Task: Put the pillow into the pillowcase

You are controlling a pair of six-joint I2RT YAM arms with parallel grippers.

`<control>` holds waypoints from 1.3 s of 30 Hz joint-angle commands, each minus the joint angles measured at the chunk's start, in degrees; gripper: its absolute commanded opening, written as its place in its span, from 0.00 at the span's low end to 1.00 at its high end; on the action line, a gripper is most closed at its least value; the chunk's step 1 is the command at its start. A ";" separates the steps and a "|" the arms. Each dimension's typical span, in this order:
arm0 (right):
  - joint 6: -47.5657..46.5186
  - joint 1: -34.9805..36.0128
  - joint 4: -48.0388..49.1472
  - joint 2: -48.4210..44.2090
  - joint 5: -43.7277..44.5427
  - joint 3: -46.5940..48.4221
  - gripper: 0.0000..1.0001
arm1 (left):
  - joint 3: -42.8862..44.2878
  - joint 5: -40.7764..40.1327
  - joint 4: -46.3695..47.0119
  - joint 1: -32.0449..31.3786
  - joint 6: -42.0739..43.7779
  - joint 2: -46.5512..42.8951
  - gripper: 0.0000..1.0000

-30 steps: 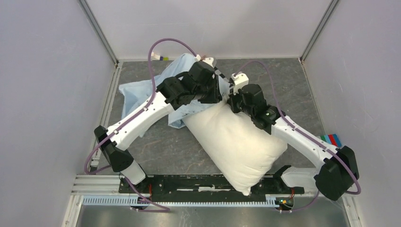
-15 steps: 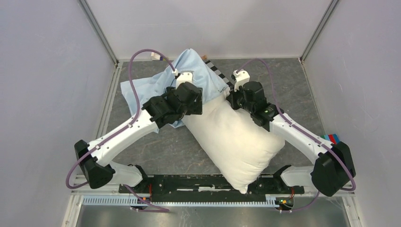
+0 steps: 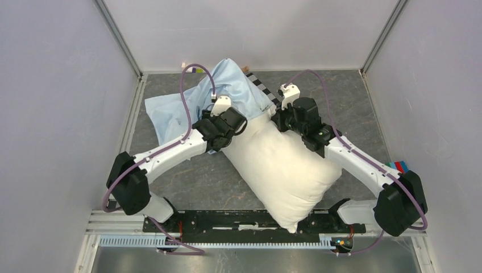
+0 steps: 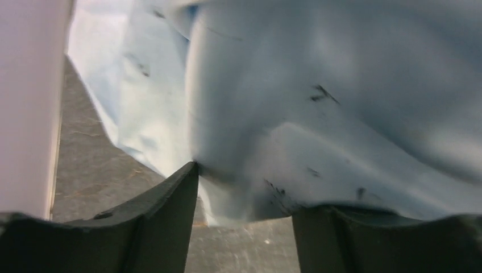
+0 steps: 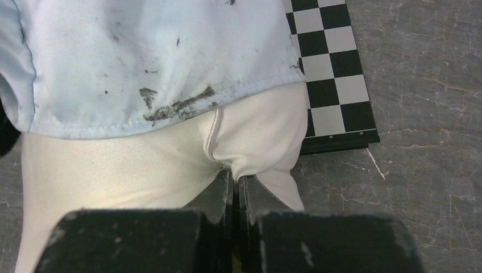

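The cream-white pillow lies diagonally from the table's middle to the near edge. Its far end sits inside the pale-blue pillowcase, whose smudged hem crosses the pillow. My right gripper is shut on a pinch of pillow fabric at the right corner, just below the hem. At the pillowcase's near left edge, my left gripper is open. Blue cloth bulges over and between its spread fingers, which hold nothing.
A black-and-white checkerboard panel lies under the pillowcase at the back right. Walls close in left, right and back. A small coloured object sits at the right edge. The arms' base rail runs along the near edge.
The left gripper has opened, letting go of the pillowcase, and moved left and down to the case's near left edge. The right gripper has stayed shut on the pillow.
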 commanded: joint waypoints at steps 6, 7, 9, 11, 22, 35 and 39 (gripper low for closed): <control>2.56 0.67 0.38 0.69 -3.96 4.99 0.00 | 17.99 2.12 -2.79 -8.00 12.55 -1.31 0.02; 3.42 0.76 0.58 1.48 -4.33 5.62 0.00 | 23.22 6.85 -5.20 -10.58 12.93 -1.13 0.03; 5.80 1.02 1.56 3.11 -4.80 6.97 0.00 | 32.06 16.33 -7.64 -14.58 12.36 0.23 0.03; 8.82 0.98 3.58 4.51 -5.77 7.90 0.00 | 38.26 23.65 -8.69 -15.66 8.80 1.88 0.02; 10.02 0.97 5.29 12.23 -6.00 14.60 0.00 | 23.60 35.36 -5.49 -0.69 -8.80 3.13 0.02; -4.96 9.07 -9.05 -1.74 13.57 13.76 0.98 | 15.62 37.46 0.12 8.15 -8.06 7.69 0.02; -6.77 17.99 -9.25 -7.00 19.80 6.30 0.98 | 17.06 38.18 -0.05 8.42 -7.44 7.17 0.02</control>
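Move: The left hand has its open fingers around the pillowcase's near edge, about 2 cm ahead and 1 cm to its left, at fingertip height; the pillow's middle lies about 22 cm right, 16 cm back and some 7 cm lower. For the right hand, already pinching the pillow's far end, the pillowcase mouth's middle is roughly 10 cm left, 3 cm ahead and slightly lower, and the chessboard about 9 cm ahead, 5 cm left and 16 cm below. The left hand shuts on the pillowcase edge and swings it up some 18 cm and to the right, slightly back, then brings it down and forward over the pillow's end, finishing about 9 cm right of where it began, rolled some 30 degrees with its left side lower, the cloth still pinched. Meanwhile the right hand, keeping its pinch on the pillow, feeds it about 5 cm left and a little forward towards the pillowcase mouth, then opens wide, lets go and lifts clear, up and back. ##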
